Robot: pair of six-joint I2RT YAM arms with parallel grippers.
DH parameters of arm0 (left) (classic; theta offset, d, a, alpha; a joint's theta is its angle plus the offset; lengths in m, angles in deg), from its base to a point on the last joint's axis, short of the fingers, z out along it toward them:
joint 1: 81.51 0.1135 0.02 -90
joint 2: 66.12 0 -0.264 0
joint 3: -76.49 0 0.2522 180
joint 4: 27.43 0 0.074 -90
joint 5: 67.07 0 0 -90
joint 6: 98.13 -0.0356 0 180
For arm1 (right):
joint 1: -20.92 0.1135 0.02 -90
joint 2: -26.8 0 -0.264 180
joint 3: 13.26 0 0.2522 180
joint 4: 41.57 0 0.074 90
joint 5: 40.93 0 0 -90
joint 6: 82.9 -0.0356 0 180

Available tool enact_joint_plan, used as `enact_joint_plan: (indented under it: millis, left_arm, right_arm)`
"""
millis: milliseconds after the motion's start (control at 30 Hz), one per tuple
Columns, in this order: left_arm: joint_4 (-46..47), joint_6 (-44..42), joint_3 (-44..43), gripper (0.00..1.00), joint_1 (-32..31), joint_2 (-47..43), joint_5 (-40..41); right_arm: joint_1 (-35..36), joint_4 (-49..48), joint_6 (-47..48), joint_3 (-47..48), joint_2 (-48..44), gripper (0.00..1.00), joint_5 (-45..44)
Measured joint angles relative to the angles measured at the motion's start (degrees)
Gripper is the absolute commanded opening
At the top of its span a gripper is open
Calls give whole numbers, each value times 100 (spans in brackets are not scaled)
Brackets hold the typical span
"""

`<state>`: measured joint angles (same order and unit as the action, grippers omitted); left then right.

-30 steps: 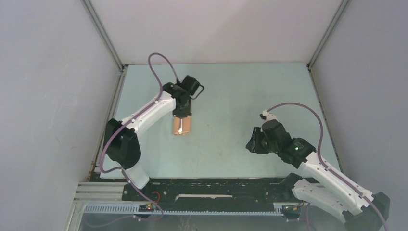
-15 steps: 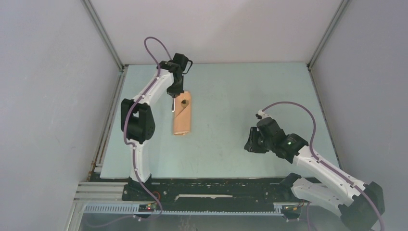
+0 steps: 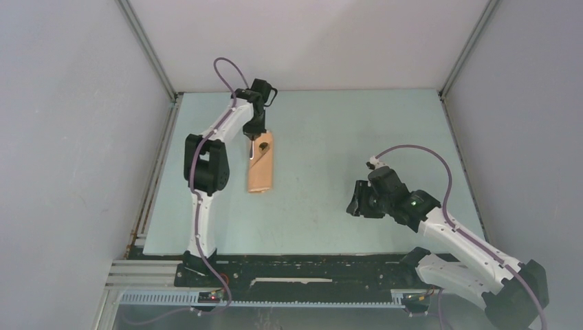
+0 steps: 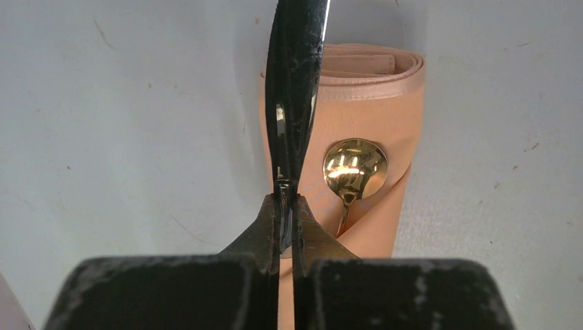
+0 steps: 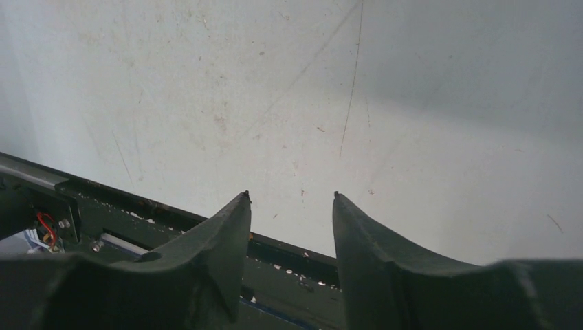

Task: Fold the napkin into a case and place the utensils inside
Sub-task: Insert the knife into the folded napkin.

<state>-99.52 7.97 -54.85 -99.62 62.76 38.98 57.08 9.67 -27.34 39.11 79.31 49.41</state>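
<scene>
The napkin lies folded into a narrow peach case (image 3: pixel 261 172) (image 4: pixel 371 110) on the left half of the table, with a diagonal flap across it. The spoon's gold bowl (image 4: pixel 355 168) (image 3: pixel 264 146) sticks out near the case's far end, its handle tucked under the flap. My left gripper (image 3: pixel 256 136) (image 4: pixel 285 203) hovers over that far end, shut on the slim dark knife (image 4: pixel 295 89), which points out ahead of the fingers along the case's left edge. My right gripper (image 3: pixel 356 204) (image 5: pixel 291 196) stands open and holds nothing, over bare table on the right.
The pale green table (image 3: pixel 330 137) is enclosed by grey walls on three sides. A black rail (image 5: pixel 137 220) runs along the near edge, just below the right gripper's fingertips. The left arm's purple cable (image 3: pixel 223 69) loops above the far left corner.
The left arm swung from over the case's middle toward its far end, carrying the knife. The right gripper's jaws spread a little wider and it shifted slightly left.
</scene>
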Motion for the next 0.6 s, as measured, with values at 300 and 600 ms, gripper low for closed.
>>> enact_joint_plan:
  millis: [300,600]
  left_arm:
    - [168,42,11,0,4,197,-131]
    - [374,103,337,0,4,197,-184]
  right_arm:
    - [-293,304,177,323,-498,80,-317]
    - [-481,411,435,693,-837,85,-564]
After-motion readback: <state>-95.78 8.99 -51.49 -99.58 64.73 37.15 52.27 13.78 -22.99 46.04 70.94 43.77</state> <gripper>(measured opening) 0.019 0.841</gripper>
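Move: The left hand holds the knife at its neck, handle reaching back and down. From that hand, the folded napkin's slanting pocket mouth is about 4 cm back, 2 cm right and 7 cm below. The spoon head is roughly level with the hand, 4 cm right and 7 cm below; the napkin's middle is some 6 cm back, 3 cm right and 8 cm below. From the right hand the mouth lies about 19 cm ahead, 34 cm left and 9 cm below. The left hand, still pinching the knife at its neck with the blade up in front, sinks about 3 cm over the napkin beside the spoon head, bringing the handle down towards the pocket mouth; it creeps forward a little and then eases back by under a centimetre, the wrist all but steady. Well clear of everything, the right hand rises about 7 cm while drifting some 3 cm right and slightly forward, tips its fingers up by 15 degrees or so and opens wider. ##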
